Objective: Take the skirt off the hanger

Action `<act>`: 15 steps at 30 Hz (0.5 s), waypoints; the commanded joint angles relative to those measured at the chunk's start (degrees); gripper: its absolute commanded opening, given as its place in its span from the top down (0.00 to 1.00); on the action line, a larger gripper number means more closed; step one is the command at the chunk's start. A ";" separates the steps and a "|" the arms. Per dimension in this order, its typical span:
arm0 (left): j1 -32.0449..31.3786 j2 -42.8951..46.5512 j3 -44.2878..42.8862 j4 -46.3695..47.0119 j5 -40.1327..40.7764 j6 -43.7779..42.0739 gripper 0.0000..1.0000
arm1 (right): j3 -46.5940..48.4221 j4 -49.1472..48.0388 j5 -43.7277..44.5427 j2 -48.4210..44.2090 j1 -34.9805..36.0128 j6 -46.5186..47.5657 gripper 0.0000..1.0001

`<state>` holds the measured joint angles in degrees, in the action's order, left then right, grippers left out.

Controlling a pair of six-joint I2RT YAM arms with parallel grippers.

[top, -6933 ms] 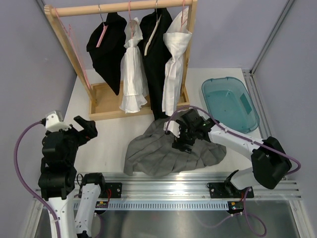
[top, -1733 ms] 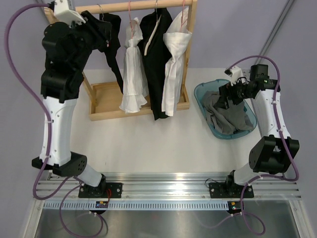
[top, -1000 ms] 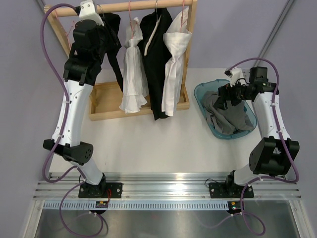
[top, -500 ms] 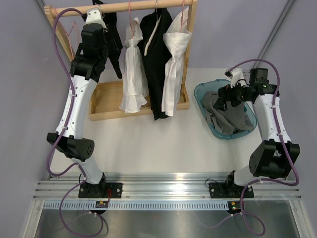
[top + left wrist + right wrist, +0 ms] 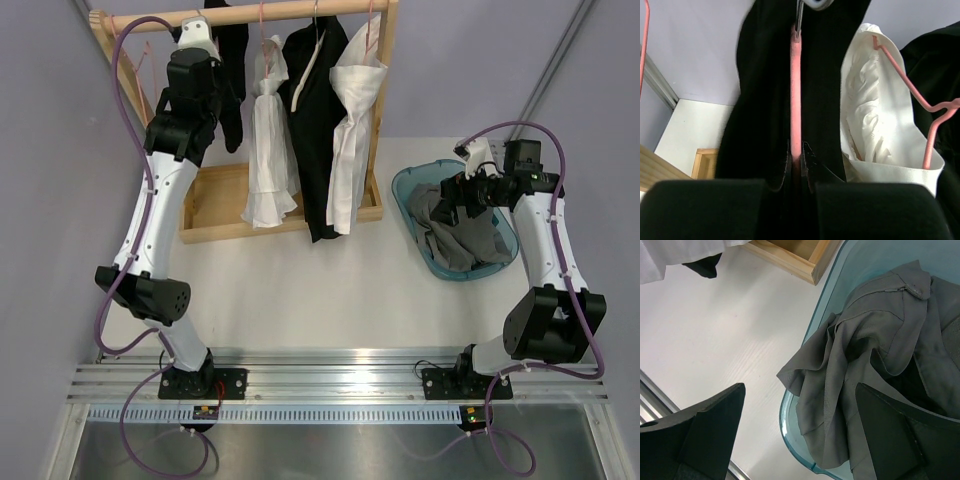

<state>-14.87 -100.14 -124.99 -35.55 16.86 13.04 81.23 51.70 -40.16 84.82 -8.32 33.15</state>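
Observation:
A black skirt [image 5: 232,75] hangs on a pink hanger [image 5: 796,90] at the left end of the wooden rail [image 5: 280,12]. My left gripper [image 5: 796,150] is raised to the rail and shut on the hanger's pink stem, black cloth on both sides of its fingers. In the top view the left gripper [image 5: 212,48] sits against the skirt's top. My right gripper [image 5: 801,390] hangs open and holds nothing, above a grey skirt [image 5: 875,340] crumpled in the teal bin [image 5: 790,435]. In the top view the right gripper [image 5: 462,195] is over the bin.
Beside the black skirt hang a white garment [image 5: 870,115] on another pink hanger, then a black one [image 5: 315,120] and a white one [image 5: 352,130]. The rack's wooden base [image 5: 215,200] stands at the back left. The teal bin [image 5: 505,255] is at the right.
My left arm has reached up to the rail and its gripper has closed on the pink hanger. The black skirt has turned and its lower end has risen. The right arm has risen and moved over to the bin.

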 commanded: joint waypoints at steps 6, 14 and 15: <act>0.28 7.14 -0.34 7.42 -3.59 -4.51 1.00 | -0.72 -0.73 -2.29 -3.95 -0.21 0.25 0.00; 0.28 14.79 7.99 6.46 -3.41 -4.87 1.00 | 0.07 0.41 -4.75 -4.31 -0.21 -0.10 0.01; 0.28 16.71 9.75 6.37 -3.68 -4.69 1.00 | 0.15 1.20 -5.71 -4.40 -0.21 0.34 0.00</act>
<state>-14.87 -88.51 -117.78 -35.77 13.74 9.08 80.55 52.01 -42.37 82.48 -8.32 33.17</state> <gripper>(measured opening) 0.046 0.993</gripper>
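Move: The black skirt's pink hanger is already pinched in my left fingers, with the skirt hanging about 8 cm ahead and some 5 cm below. The wooden rail that carries its hook runs roughly 13 cm ahead and 12 cm above. The white dress hangs about 10 cm right and 8 cm ahead, and the empty pink hanger about 11 cm left and 8 cm ahead. From my right hand, the black skirt is some 46 cm left, 22 cm ahead and 17 cm higher. Keeping the pink hanger shut in my left fingers, I start almost still, then draw it back towards myself with gathering speed, about 6 cm, and raise it some 3 to 4 cm. I pull the black skirt away from the rail and the white dress, turning the wrist only slightly, about 5 degrees. ##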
